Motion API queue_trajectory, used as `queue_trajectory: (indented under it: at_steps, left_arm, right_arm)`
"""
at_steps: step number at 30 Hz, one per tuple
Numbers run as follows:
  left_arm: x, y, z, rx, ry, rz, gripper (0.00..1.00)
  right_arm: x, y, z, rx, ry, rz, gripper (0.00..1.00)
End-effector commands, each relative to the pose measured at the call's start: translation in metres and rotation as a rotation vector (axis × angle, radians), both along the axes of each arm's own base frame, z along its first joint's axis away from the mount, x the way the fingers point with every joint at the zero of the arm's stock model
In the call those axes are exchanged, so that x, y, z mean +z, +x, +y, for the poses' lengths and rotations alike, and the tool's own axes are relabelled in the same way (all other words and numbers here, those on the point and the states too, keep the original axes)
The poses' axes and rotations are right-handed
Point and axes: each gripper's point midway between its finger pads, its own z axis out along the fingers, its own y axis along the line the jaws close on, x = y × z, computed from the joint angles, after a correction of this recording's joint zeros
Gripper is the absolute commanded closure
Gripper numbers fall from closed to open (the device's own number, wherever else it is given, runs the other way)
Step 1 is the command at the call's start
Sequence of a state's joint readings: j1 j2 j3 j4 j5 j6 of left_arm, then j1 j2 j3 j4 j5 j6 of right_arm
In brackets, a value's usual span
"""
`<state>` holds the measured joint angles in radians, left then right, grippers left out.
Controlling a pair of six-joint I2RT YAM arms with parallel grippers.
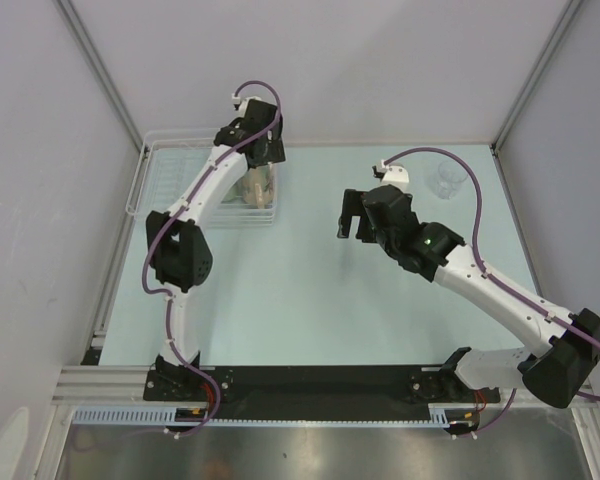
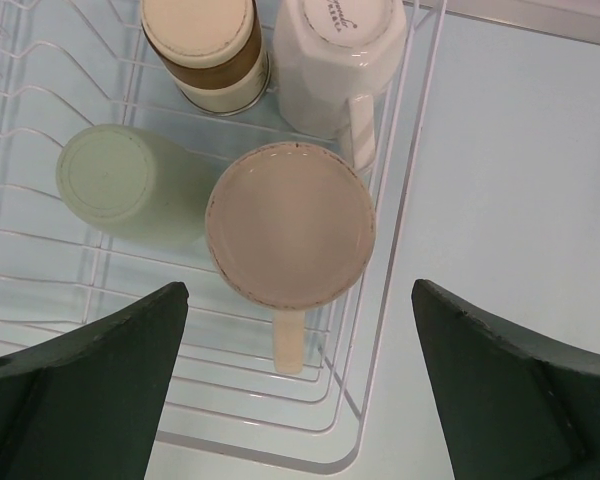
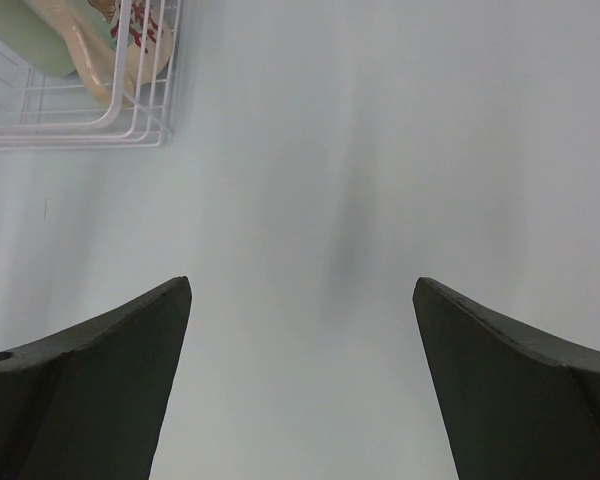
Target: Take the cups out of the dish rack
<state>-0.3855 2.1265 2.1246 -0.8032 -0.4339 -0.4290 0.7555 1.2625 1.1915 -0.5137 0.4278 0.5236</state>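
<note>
The dish rack [image 2: 374, 354] of thin white wire stands at the table's far left [image 1: 165, 170]. Upside down in it are a beige cup [image 2: 290, 225] with its handle toward me, a pale green cup [image 2: 120, 180], a brown cup [image 2: 205, 50] and a white cup [image 2: 335, 55]. My left gripper [image 2: 300, 288] hangs open above the rack's near right corner, just short of the beige cup [image 1: 252, 187], touching nothing. A clear glass cup [image 1: 443, 178] stands on the table at the far right. My right gripper [image 1: 354, 222] is open and empty over mid-table, to the left of that glass.
The right wrist view shows the rack's corner [image 3: 80, 135] at upper left and bare table under the open fingers. Grey walls and metal frame posts enclose the table on three sides. The left arm's elbow [image 1: 180, 250] hangs beside the rack's near end.
</note>
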Motion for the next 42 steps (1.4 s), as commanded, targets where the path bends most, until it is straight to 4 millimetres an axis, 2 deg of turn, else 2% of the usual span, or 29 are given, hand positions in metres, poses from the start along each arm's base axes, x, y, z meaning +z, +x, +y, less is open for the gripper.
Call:
queue_trajectory:
  at_steps: [1, 9, 21, 37, 42]
  left_arm:
    - [0.018, 0.006, 0.006, 0.030, -0.026, -0.042, 0.00]
    - [0.005, 0.014, 0.014, 0.050, -0.033, -0.023, 0.00]
    - [-0.022, 0.024, 0.006, 0.037, -0.048, 0.017, 0.00]
    - [-0.040, 0.022, 0.006, 0.050, -0.046, 0.053, 0.00]
    - [-0.040, 0.021, 0.007, 0.057, -0.042, 0.052, 0.00]
  right_arm:
    - [0.011, 0.002, -0.003, -0.018, 0.039, -0.028, 0.00]
    - [0.007, 0.004, -0.007, -0.022, 0.035, -0.019, 0.00]
    - [0.002, 0.012, -0.012, -0.025, 0.035, -0.003, 0.00]
    - [-0.010, 0.018, -0.025, -0.034, 0.038, 0.026, 0.00]
    - [-0.013, 0.017, -0.027, -0.032, 0.041, 0.033, 0.00]
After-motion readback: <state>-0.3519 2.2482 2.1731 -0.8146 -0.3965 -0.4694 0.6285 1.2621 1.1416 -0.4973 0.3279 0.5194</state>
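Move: The upturned beige cup lies about 3 cm ahead of the left hand, 1 cm left, its middle some 10 cm below. From that hand, the green cup is about 3 cm ahead and 8 cm left, the brown-banded cup 11 cm ahead and 6 cm left, the white cup 11 cm straight ahead, all roughly 11 cm lower. From the right hand, the beige cup is about 25 cm ahead, 19 cm left, 15 cm down. Open left hand sinks about 5 cm, slightly forward, towards beige cup; right hand drifts rightward and down. ##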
